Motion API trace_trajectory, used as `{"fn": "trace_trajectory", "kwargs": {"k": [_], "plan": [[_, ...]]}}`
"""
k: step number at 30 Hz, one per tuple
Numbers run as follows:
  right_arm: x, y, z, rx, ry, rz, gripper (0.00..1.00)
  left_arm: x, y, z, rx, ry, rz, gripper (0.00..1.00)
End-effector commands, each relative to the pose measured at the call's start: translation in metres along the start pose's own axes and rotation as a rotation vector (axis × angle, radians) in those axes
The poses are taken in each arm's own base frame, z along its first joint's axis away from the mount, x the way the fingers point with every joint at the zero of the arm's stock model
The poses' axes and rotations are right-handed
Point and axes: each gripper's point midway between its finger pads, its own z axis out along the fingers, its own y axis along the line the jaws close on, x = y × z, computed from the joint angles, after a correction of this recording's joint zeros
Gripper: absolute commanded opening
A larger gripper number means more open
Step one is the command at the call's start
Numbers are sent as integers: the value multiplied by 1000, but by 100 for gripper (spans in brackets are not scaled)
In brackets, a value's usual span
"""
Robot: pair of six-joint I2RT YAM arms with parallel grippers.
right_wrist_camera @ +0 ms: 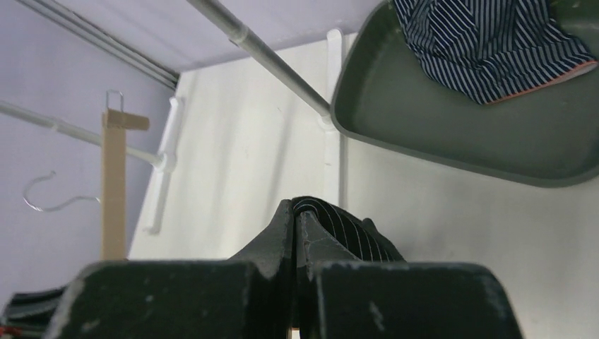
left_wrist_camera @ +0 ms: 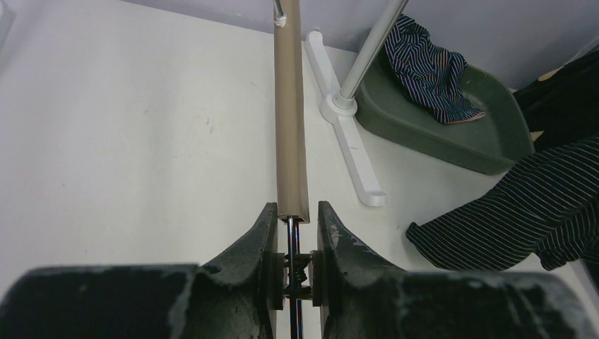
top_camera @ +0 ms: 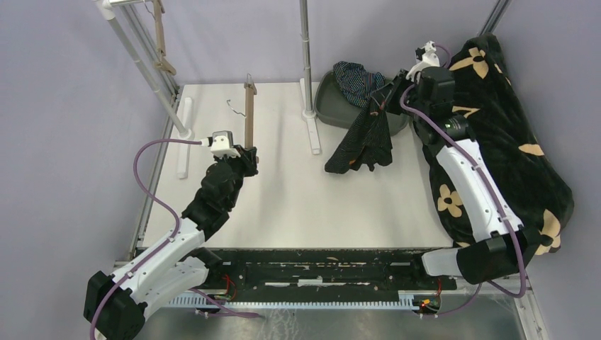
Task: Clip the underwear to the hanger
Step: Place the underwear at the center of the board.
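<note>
The hanger (top_camera: 249, 113) is a tan wooden bar with a wire hook, held up over the table's left half. My left gripper (top_camera: 244, 157) is shut on its spring clip (left_wrist_camera: 297, 265), one pad on each side. My right gripper (top_camera: 388, 93) is shut on the edge of the black pinstriped underwear (top_camera: 365, 138), which hangs down to the table near the tray. Its fold shows between the fingers (right_wrist_camera: 332, 227) in the right wrist view. The navy striped underwear (top_camera: 358, 79) lies in the green tray (top_camera: 327, 106). The two grippers are well apart.
A vertical rack pole (top_camera: 306, 49) on a white foot (top_camera: 312, 131) stands between the hanger and the tray. A slanted rack frame (top_camera: 145, 67) with another hanger (top_camera: 161, 42) is at the back left. A big black flowered blanket (top_camera: 514, 142) fills the right side.
</note>
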Motion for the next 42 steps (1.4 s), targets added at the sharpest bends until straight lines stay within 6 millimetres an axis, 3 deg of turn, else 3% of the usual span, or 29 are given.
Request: {"fn": "trace_trajectory", "kwargs": {"k": [1, 4, 7, 10, 13, 15, 17, 19, 21, 26, 31, 38, 42], "plan": [[-51, 35, 15, -129, -202, 160, 1, -34, -10, 0, 14, -92, -54, 3], [-71, 48, 12, -180, -286, 231, 1, -34, -9, 0, 14, -94, -54, 3], [-72, 49, -2, -144, -341, 290, 1, -36, -8, -2, 10, -98, -53, 3], [-34, 44, -17, -82, -297, 340, 0, -38, -7, -4, 7, -106, -55, 3], [26, 30, -32, -6, -233, 401, 0, -40, -7, -5, 8, -109, -56, 3], [66, 10, -42, 72, -207, 431, 2, -39, -7, -5, 11, -107, -58, 3], [97, -21, -56, 185, -194, 441, 14, -39, -9, -5, 18, -107, -62, 3], [115, -42, -60, 262, -189, 429, 28, -38, -10, -5, 23, -104, -63, 3], [120, -50, -61, 296, -178, 377, 42, -37, -10, -3, 23, -101, -61, 3], [119, -48, -51, 316, -129, 282, 47, -33, -11, 2, 19, -91, -53, 3], [132, -54, -47, 352, -74, 247, 62, -31, -11, 3, 16, -88, -48, 3], [127, -70, -73, 401, -134, 210, 74, -30, -12, 4, 20, -86, -52, 3], [119, -74, -84, 426, -151, 176, 75, -28, -14, 5, 25, -77, -52, 3]]}}
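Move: The right hand holds the underwear dangling; the board's centre lies about 24 cm to its left, 12 cm back and 21 cm below. The green bin is some 9 cm ahead and 6 cm left, with the pole's foot about 24 cm left and 4 cm ahead, both some 20 cm down. From the left hand, still holding the hanger, the board's centre is about 14 cm right, level fore and aft, 10 cm below. The right hand flicks forward, then swings back and down some 15 cm, fingers opening wide to release the underwear. ##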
